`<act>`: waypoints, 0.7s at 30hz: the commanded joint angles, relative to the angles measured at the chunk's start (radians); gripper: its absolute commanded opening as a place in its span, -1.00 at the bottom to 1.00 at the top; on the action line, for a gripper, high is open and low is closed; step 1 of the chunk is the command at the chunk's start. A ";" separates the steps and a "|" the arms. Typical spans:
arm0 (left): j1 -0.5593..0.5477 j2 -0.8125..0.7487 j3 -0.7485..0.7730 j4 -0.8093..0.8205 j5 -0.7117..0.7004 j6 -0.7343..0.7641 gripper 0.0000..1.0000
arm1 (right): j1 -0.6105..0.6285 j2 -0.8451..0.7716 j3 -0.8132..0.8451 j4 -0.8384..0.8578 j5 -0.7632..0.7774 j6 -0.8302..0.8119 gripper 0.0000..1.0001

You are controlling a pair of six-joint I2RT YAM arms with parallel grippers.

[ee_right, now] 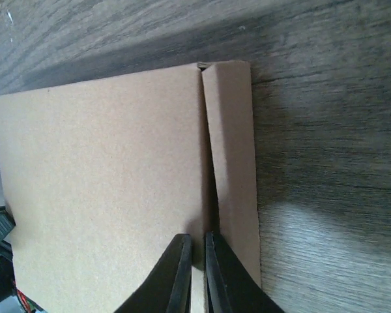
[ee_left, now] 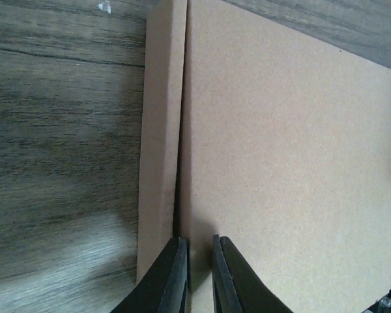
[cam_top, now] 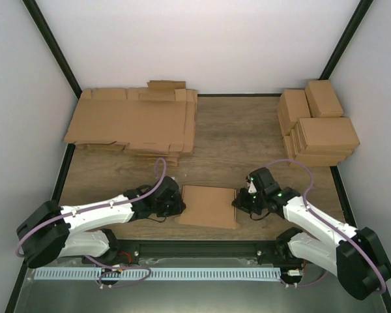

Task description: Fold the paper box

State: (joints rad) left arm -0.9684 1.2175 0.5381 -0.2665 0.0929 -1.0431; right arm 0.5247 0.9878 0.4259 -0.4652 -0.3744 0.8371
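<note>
The paper box (cam_top: 208, 206) lies folded flat and closed near the table's front edge, between my two arms. My left gripper (cam_top: 180, 207) is at its left edge. In the left wrist view the jaws (ee_left: 200, 244) are nearly together, pinching the box (ee_left: 280, 163) at the seam beside its narrow side strip (ee_left: 159, 130). My right gripper (cam_top: 240, 203) is at the right edge. In the right wrist view its jaws (ee_right: 199, 241) are closed to a thin slit on the box (ee_right: 104, 182), next to the seam with the side strip (ee_right: 231, 150).
A pile of flat brown cardboard sheets (cam_top: 133, 124) lies at the back left. Stacked finished boxes (cam_top: 319, 127) stand at the back right. Wooden table (cam_top: 234, 137) shows between them, with white walls all around.
</note>
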 commanded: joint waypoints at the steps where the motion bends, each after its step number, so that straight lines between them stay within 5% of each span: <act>1: -0.005 0.015 0.006 0.041 0.011 0.024 -0.77 | 0.008 0.026 -0.034 0.069 -0.044 0.032 -0.86; 8: -0.005 0.077 0.002 0.027 0.007 0.052 -0.79 | 0.008 0.071 -0.072 0.094 -0.003 0.028 -0.87; 12: -0.006 0.100 0.039 -0.040 -0.055 0.079 -0.79 | 0.008 0.039 0.018 -0.003 0.059 -0.025 -0.54; 21: -0.006 0.123 0.072 -0.078 -0.091 0.089 -0.79 | 0.008 -0.064 0.152 -0.118 0.064 -0.092 -0.33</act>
State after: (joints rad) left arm -0.9714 1.3159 0.6010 -0.2905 0.0391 -0.9718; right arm 0.5270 0.9558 0.5045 -0.5163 -0.3286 0.7780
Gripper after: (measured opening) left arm 0.109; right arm 0.328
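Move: The left hand's fingertips are at the paper box's left lid seam, its middle roughly 1 cm below and level fore and aft; the box's middle lies about 8 cm to its right and 1 cm back. The right hand is at the right lid seam, also about 1 cm below it, with the box's middle some 8 cm to its left and 1 cm back. Both hands press down about 1 cm at the lid seams; right opens, lifting 4 cm, left eases forward. ##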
